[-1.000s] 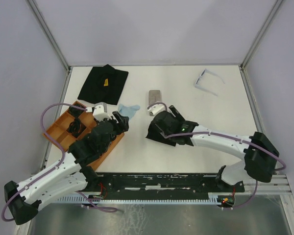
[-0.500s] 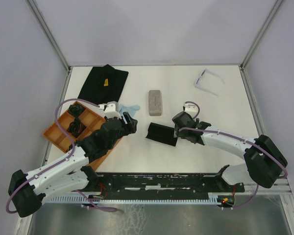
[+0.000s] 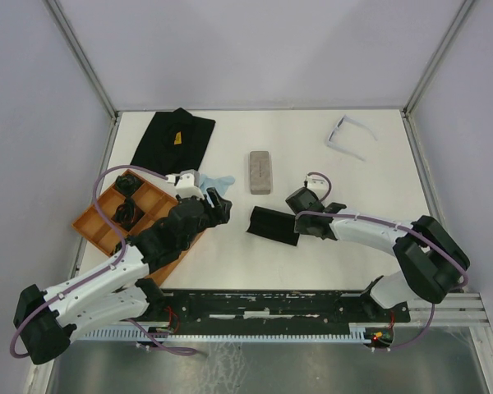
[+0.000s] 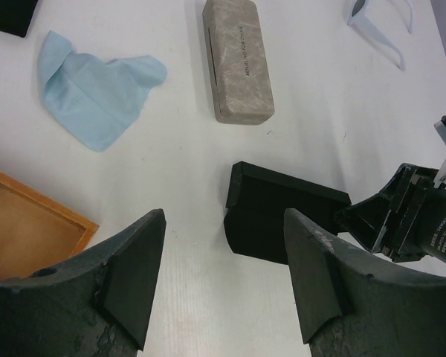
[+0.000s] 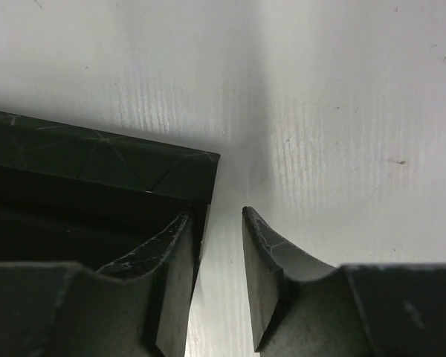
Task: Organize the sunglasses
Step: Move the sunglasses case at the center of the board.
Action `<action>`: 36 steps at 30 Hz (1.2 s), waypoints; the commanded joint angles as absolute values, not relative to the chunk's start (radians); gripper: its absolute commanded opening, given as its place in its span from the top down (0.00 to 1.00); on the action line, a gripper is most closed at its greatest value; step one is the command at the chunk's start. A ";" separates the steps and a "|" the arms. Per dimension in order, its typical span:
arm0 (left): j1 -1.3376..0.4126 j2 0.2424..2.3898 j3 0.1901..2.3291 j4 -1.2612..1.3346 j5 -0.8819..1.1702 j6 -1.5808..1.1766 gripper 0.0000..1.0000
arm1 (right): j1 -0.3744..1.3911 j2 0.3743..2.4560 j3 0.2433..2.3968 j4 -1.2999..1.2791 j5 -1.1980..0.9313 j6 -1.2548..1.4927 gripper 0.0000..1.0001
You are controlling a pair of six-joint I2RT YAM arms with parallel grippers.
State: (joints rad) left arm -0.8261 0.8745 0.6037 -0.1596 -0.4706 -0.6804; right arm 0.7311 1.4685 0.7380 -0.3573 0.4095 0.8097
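Note:
The pale-framed sunglasses [image 3: 349, 135] lie unfolded at the far right of the table, and their corner shows in the left wrist view [image 4: 379, 30]. Dark things sit in the orange tray [image 3: 99, 231]; I cannot tell whether they are the black pair. An open black case [image 3: 271, 223] [image 4: 282, 219] lies mid-table. My right gripper [image 3: 299, 220] [image 5: 217, 216] is low at the case's right end, with one finger inside the case [image 5: 97, 178] and the other outside. The jaws stand narrow, and a strip of table still shows beside the end wall. My left gripper [image 3: 218, 205] [image 4: 223, 275] hovers open and empty left of the case.
A grey hard case [image 3: 261, 171] [image 4: 238, 59] lies behind the black one. A light blue cloth [image 3: 216, 181] [image 4: 97, 82] is beside the tray's far corner [image 4: 30, 216]. A black pouch [image 3: 172, 139] lies at the back left.
My right gripper drew back from over the black case to its right end, and its jaws narrowed. The left arm shifted only slightly, then held still.

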 commanded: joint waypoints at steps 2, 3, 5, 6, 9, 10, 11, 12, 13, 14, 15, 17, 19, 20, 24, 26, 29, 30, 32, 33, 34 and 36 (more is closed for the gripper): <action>-0.822 0.873 0.602 -0.110 -0.478 -0.652 0.28 | 0.726 1.463 0.770 -0.324 0.404 0.818 0.69; -0.822 0.874 0.602 -0.108 -0.477 -0.652 0.28 | 0.728 1.464 0.771 -0.319 0.405 0.816 0.72; -0.822 0.876 0.602 -0.107 -0.479 -0.652 0.28 | 0.727 1.470 0.776 -0.309 0.414 0.812 0.78; -0.822 0.877 0.603 -0.107 -0.479 -0.651 0.28 | 0.724 1.476 0.781 -0.303 0.417 0.807 0.81; -0.822 0.886 0.612 -0.106 -0.478 -0.644 0.28 | 0.720 1.498 0.794 -0.273 0.424 0.776 0.87; -0.822 0.891 0.616 -0.107 -0.479 -0.641 0.28 | 0.718 1.503 0.798 -0.266 0.436 0.768 0.89; -0.822 0.896 0.621 -0.106 -0.477 -0.637 0.28 | 0.713 1.507 0.804 -0.254 0.439 0.752 0.90; -0.822 0.900 0.623 -0.107 -0.477 -0.635 0.28 | 0.710 1.512 0.807 -0.235 0.440 0.729 0.91; -0.822 0.904 0.626 -0.106 -0.477 -0.634 0.28 | 0.706 1.520 0.819 -0.231 0.445 0.711 0.93; -0.822 0.908 0.627 -0.106 -0.477 -0.632 0.28 | 0.701 1.531 0.832 -0.229 0.448 0.692 0.96; -0.821 0.916 0.629 -0.105 -0.476 -0.632 0.28 | 0.696 1.545 0.846 -0.230 0.452 0.674 0.99; -0.820 0.924 0.629 -0.105 -0.474 -0.632 0.28 | 0.678 1.574 0.873 -0.233 0.454 0.655 1.00; -0.821 0.931 0.629 -0.103 -0.474 -0.634 0.28 | 0.653 1.603 0.893 -0.221 0.434 0.641 1.00; -0.821 0.934 0.628 -0.103 -0.475 -0.635 0.28 | 0.640 1.618 0.904 -0.209 0.417 0.632 1.00; -0.814 0.946 0.632 -0.103 -0.478 -0.636 0.28 | 0.604 1.691 0.958 -0.192 0.374 0.600 1.00; -0.812 0.949 0.634 -0.103 -0.477 -0.636 0.28 | 0.591 1.723 0.991 -0.195 0.371 0.587 1.00; -0.809 0.956 0.639 -0.105 -0.475 -0.635 0.28 | 0.575 1.763 1.035 -0.196 0.370 0.568 1.00; -0.807 0.959 0.641 -0.105 -0.473 -0.634 0.28 | 0.570 1.775 1.048 -0.199 0.371 0.565 1.00; -0.805 0.962 0.645 -0.106 -0.471 -0.632 0.28 | 0.561 1.799 1.075 -0.199 0.369 0.560 1.00; -0.804 0.963 0.647 -0.107 -0.471 -0.631 0.28 | 0.557 1.811 1.090 -0.201 0.365 0.557 1.00; -0.803 0.963 0.648 -0.107 -0.470 -0.630 0.28 | 0.554 1.822 1.104 -0.201 0.363 0.554 1.00; -0.801 0.964 0.649 -0.111 -0.471 -0.629 0.28 | 0.549 1.843 1.131 -0.209 0.363 0.552 1.00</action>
State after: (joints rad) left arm -0.8104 0.9607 0.6033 -0.1532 -0.4664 -0.6712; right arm 0.5655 1.7981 1.0641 -0.2325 0.3641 0.5674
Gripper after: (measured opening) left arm 0.721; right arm 0.008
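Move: The right fingertips straddle the right end of the open black sunglasses case. Its middle is about 8 cm to the hand's left, level fore and aft and roughly 1 cm below. The grey case lies some 18 cm ahead and 13 cm left of that hand, and the blue cloth about 12 cm ahead and 28 cm left. From the left hand, the black case's middle is around 14 cm right, roughly level fore and aft and 16 cm below. Pinching the black case's thin right end wall between its closing fingertips, the right hand drags the case forward over the board towards the grey case. It travels about 11 cm, drifts barely left and stays at the same height. The left hand, open and touching nothing, sinks some 2 cm. ##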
